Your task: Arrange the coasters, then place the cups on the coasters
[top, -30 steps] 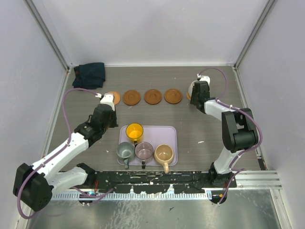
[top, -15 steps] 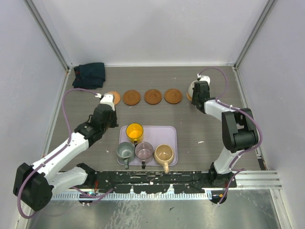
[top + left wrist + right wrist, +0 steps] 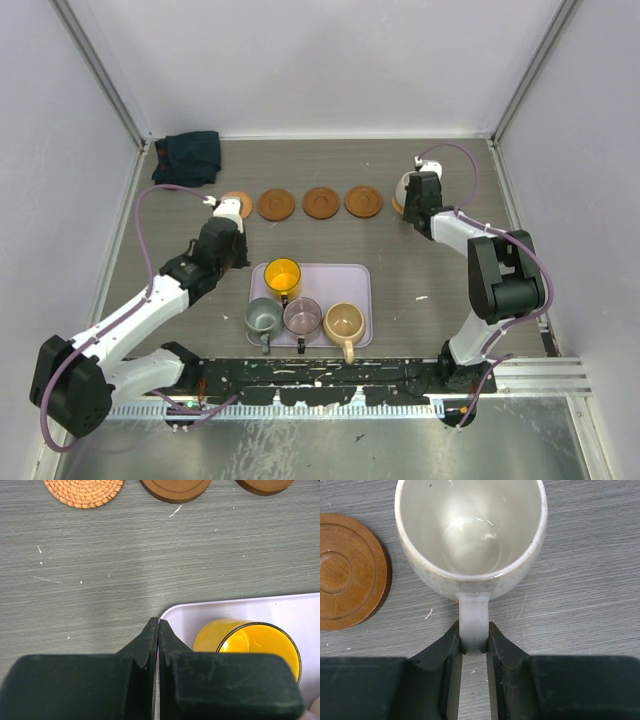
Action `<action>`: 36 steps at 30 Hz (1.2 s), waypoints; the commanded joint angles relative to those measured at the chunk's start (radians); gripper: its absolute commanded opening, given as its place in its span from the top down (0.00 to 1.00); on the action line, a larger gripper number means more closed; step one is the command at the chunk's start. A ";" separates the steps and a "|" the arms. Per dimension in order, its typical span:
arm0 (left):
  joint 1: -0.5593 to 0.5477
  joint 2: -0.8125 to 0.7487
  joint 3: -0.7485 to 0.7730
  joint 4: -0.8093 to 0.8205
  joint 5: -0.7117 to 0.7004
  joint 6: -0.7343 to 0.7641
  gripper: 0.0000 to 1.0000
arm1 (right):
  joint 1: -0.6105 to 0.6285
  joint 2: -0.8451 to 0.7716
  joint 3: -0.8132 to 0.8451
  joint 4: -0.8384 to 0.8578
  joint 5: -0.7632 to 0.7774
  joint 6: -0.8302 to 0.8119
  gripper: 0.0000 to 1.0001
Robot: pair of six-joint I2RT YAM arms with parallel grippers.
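Note:
A cream-white cup (image 3: 470,530) stands at the right end of the coaster row (image 3: 407,186), and a sliver of orange coaster (image 3: 451,600) shows under it. My right gripper (image 3: 474,637) is shut on the cup's handle (image 3: 473,617). Three brown coasters (image 3: 276,204) (image 3: 321,202) (image 3: 363,201) and a woven tan coaster (image 3: 83,489) lie in a line. Yellow (image 3: 283,274), grey-green (image 3: 263,317), purplish (image 3: 302,315) and tan (image 3: 343,321) cups sit on the lilac tray (image 3: 355,285). My left gripper (image 3: 158,623) is shut and empty above the tray's far left corner.
A dark folded cloth (image 3: 188,155) lies in the far left corner. Walls close in the table on the left, back and right. A metal rail (image 3: 520,375) runs along the near edge by the arm bases.
Both arms have shifted only slightly. The cups and coasters lie where they were.

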 commanded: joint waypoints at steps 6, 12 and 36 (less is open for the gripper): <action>-0.001 -0.009 0.011 0.060 -0.001 -0.003 1.00 | 0.000 0.014 0.016 -0.011 -0.021 0.005 0.57; -0.001 -0.016 0.009 0.058 -0.009 -0.002 1.00 | 0.003 0.007 -0.008 -0.010 -0.020 0.023 0.44; -0.002 -0.097 -0.032 0.109 0.022 0.009 0.76 | 0.377 -0.700 -0.131 -0.499 -0.061 0.210 0.12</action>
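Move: My right hand still pinches the handle of the white cup, which stands on its woven coaster, both centred about 7 cm straight ahead. A brown coaster lies some 12 cm left and 6 cm ahead. The tan cup is about 26 cm back and 17 cm left. From my closed left hand the yellow cup is roughly 9 cm right, 1 cm back and 7 cm lower; the grey cup is 4 cm right and 11 cm back. I open my right fingers wide and let go of the white cup's handle, sinking about 2 cm and easing back clear of it. Then I swing up, back and left away from the cup, towards the tray side, ending some 14 cm higher, tipping my fingers up and turning counter-clockwise. Late on, my left hand lifts 2 cm above the tray corner and parts its fingers slightly. ##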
